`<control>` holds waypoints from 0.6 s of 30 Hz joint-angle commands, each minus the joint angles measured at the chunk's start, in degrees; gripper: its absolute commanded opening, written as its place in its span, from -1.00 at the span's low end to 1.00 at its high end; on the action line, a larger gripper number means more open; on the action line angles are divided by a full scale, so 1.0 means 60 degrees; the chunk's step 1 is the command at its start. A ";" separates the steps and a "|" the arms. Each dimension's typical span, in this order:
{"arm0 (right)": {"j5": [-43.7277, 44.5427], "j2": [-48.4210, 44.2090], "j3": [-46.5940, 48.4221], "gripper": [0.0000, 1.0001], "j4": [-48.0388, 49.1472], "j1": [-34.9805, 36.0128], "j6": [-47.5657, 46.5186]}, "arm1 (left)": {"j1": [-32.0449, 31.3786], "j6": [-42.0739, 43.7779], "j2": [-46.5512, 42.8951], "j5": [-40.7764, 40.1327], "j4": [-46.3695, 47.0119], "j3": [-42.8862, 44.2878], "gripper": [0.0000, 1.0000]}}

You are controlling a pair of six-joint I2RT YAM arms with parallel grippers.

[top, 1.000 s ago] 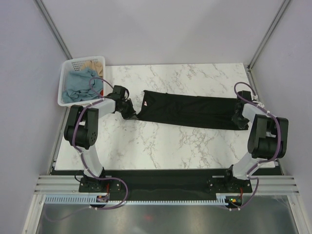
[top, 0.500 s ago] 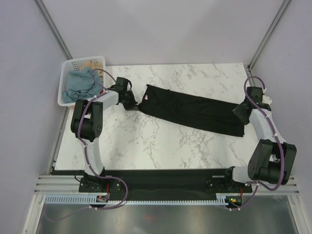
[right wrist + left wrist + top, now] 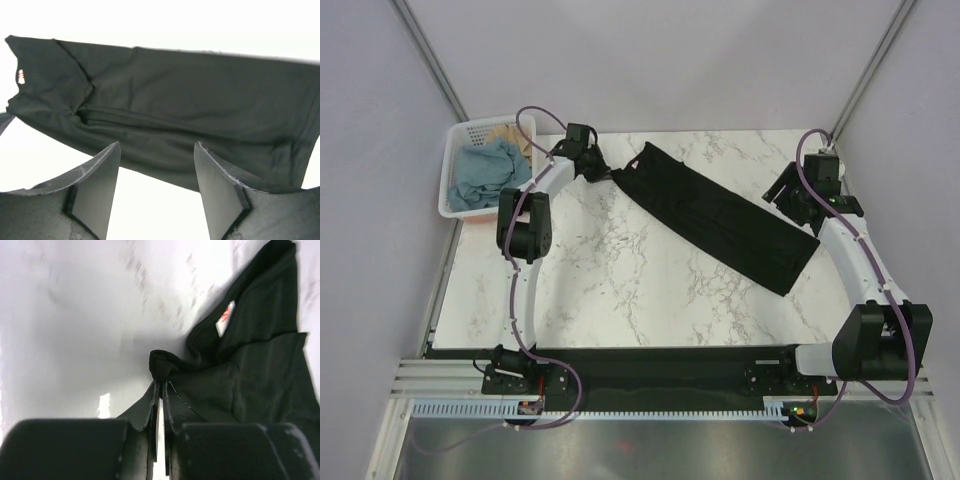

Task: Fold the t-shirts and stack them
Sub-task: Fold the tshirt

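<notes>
The black t-shirt [image 3: 720,215], folded into a long strip, lies slantwise on the marble table from far left to near right. My left gripper [image 3: 604,174] is shut on its neck-end corner; the left wrist view shows the fingers [image 3: 161,390] pinching bunched black fabric [image 3: 250,380], the pinkish label [image 3: 225,321] just beyond. My right gripper [image 3: 783,196] is open and empty, above the strip's far edge, near the hem end. In the right wrist view the shirt [image 3: 175,100] lies beyond the spread gripper [image 3: 157,146]. A dusty blue t-shirt [image 3: 480,172] and a tan one [image 3: 510,131] lie in the basket.
The white slotted basket [image 3: 448,196] stands at the table's far left corner, close to my left arm. Bare marble [image 3: 620,290] lies in front of the shirt. Grey walls and frame posts close in the far side.
My left gripper has pulled the neck end toward the far side, turning the strip slantwise. My right gripper has let go of the hem end, opened and moved toward the far side.
</notes>
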 commanded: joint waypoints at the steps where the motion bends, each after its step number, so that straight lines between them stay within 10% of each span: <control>1: -0.0224 -0.0274 0.0519 0.42 0.0294 -0.0025 -0.0386 | 0.0156 -0.0062 0.0496 0.0719 0.0213 0.1669 -0.78; 7: -0.0575 -0.0756 0.0636 0.78 -0.0057 -0.0025 -0.0738 | 0.0156 -0.0354 -0.0642 0.1455 0.0213 0.1382 -0.12; 18: -0.0940 -0.1914 0.1150 0.96 -0.1229 -0.0025 -0.0826 | -0.0997 -0.0663 -0.4540 0.0605 0.0228 -0.3361 -0.09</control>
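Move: The folded t-shirt's middle lies about 31 cm to the left hand's right and 13 cm back, just below it; that hand still pinches its left corner. The shirt's small label is some 3 cm ahead and 7 cm right of this hand, while the white basket stands about 34 cm left, 1 cm back and slightly higher. From the empty right hand the shirt's middle is roughly 6 cm ahead, 12 cm left and 16 cm down. The t-shirt's left corner is let go by the left hand, whose shut fingers open to about half; that hand eases some 3 cm forward as it lifts, then climbs to about 11 cm while drawing back past its starting place, away from the cloth. The empty right hand rises about 7 cm over the shirt with a little backward drift, tipping its fingers up slightly and spreading them fully. ##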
